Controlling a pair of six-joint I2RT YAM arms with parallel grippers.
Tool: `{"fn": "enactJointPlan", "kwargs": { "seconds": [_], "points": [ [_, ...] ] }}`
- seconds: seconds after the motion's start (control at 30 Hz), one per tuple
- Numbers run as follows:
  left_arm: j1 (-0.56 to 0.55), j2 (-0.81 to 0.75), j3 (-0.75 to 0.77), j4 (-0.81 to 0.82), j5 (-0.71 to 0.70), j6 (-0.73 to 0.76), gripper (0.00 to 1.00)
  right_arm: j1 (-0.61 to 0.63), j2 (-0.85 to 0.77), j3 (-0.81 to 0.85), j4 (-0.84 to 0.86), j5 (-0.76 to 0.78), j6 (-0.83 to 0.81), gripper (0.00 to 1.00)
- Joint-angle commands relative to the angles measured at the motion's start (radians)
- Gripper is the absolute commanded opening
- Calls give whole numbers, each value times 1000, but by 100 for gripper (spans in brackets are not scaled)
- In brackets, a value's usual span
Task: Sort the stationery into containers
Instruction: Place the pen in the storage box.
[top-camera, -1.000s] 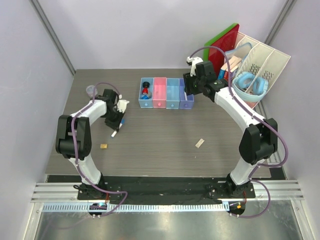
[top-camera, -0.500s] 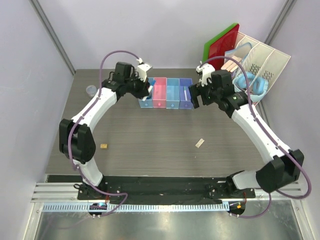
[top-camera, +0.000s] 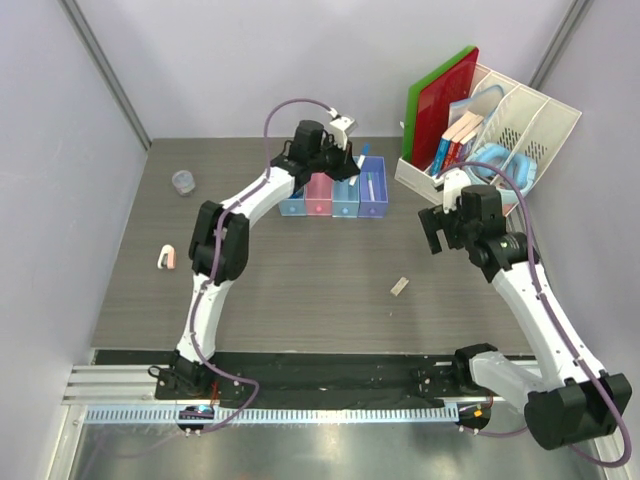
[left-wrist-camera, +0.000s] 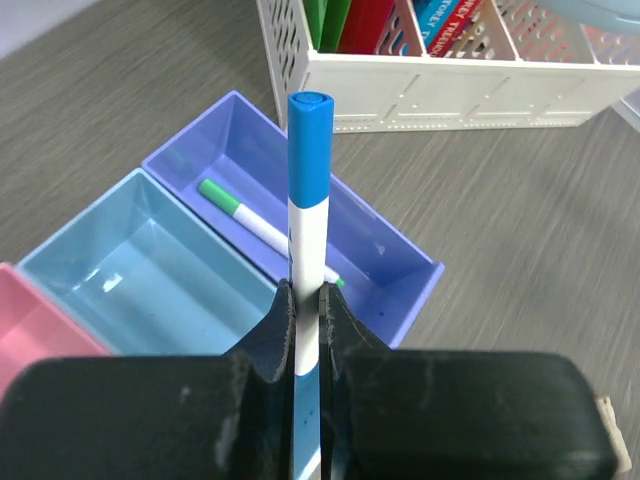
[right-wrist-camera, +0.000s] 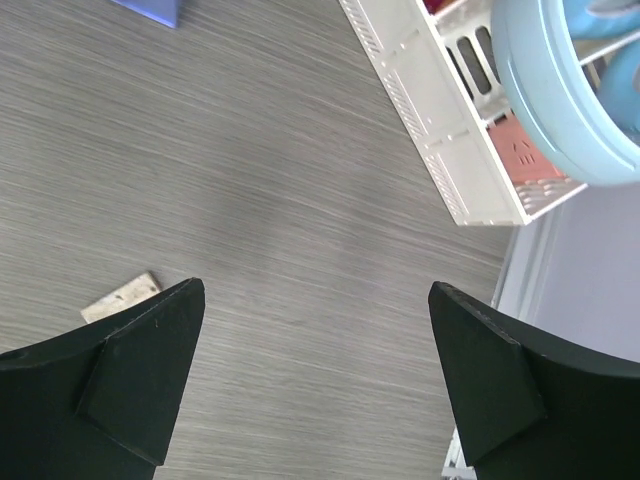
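My left gripper (top-camera: 347, 166) is shut on the blue-tipped white marker (left-wrist-camera: 308, 180) and holds it upright over the lavender tray (left-wrist-camera: 400, 250), near its border with the light blue tray (left-wrist-camera: 150, 270). The white pen with green tip (left-wrist-camera: 250, 222) lies in the lavender tray (top-camera: 373, 190). The row also has the pink tray (top-camera: 318, 192) and the blue tray (top-camera: 291, 207), partly under my arm. My right gripper (top-camera: 440, 225) is open and empty above the table; the whitish eraser block (right-wrist-camera: 120, 297) lies beside its left finger and shows on the table (top-camera: 400, 287).
The white slotted file rack (top-camera: 500, 130) with books and light-blue headphones (right-wrist-camera: 560, 100) stands at the back right. A pinkish-white roll (top-camera: 166, 258) lies at the left. A small clear cup (top-camera: 183, 181) sits at the back left.
My left gripper has carried the marker up and right from the table at the left to the lavender tray. My right gripper has drawn back from the trays toward the near right.
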Motion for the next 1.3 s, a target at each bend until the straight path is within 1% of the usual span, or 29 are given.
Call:
{"fn": "enactJointPlan", "kwargs": {
  "seconds": [0.0, 0.2, 0.27, 0.37, 0.53, 0.63, 0.73, 1.0, 1.03, 1.1, 1.2, 1.23, 1.27],
  "points": [
    [-30, 47, 122, 95, -39, -66, 0, -32, -71, -47, 11, 4, -39, 100],
    [-44, 139, 245, 118, -37, -75, 0, -57, -80, -56, 28, -24, -15, 100],
    [-46, 156, 253, 127, -30, -103, 0, -63, -83, -56, 30, -30, -14, 100],
    [-50, 159, 236, 143, -27, -129, 0, -69, -81, -48, 31, -41, -9, 100],
    [-49, 161, 149, 173, -39, -167, 0, -72, -80, -27, 30, -52, -2, 100],
    [-43, 167, 113, 196, -21, -228, 0, -75, -84, -27, 30, -64, 1, 100],
    [-34, 181, 101, 204, -7, -287, 0, -80, -92, -31, 30, -67, 3, 100],
    [-29, 213, 129, 190, 16, -342, 1, -92, -111, -37, 27, -76, 6, 100],
    [-29, 218, 132, 184, 21, -345, 7, -92, -114, -37, 25, -76, 4, 100],
    [-27, 221, 132, 184, 24, -350, 24, -92, -112, -36, 24, -76, 4, 100],
    [-23, 224, 132, 186, 24, -356, 28, -92, -109, -36, 22, -82, 3, 100],
    [-21, 225, 132, 186, 22, -356, 32, -92, -106, -34, 24, -90, 3, 100],
    [-18, 224, 132, 189, 25, -362, 38, -93, -103, -33, 24, -93, 3, 100]
  ]
}}
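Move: The blue-capped pen is already held in the left fingers; the purple compartment of the storage box has its middle about 7 cm to their right, 5 cm ahead and 13 cm below. The green-capped pen lies in it, roughly 7 cm right, 6 cm ahead and 15 cm down. The empty light-blue compartment is some 5 cm ahead and 1 cm left, the pink one 5 cm ahead and 8 cm left. From the empty right hand the purple compartment lies about 26 cm ahead, 18 cm left and 17 cm below. The blue-capped pen is carried by the left hand about 5 cm to the right and slightly forward, from over the light-blue compartment to over the purple one, then lowered some 7 cm from there while the fingers tip down about 15 degrees. Near the bottom of the descent the fingers part by about a quarter of their range and let go of the pen. ##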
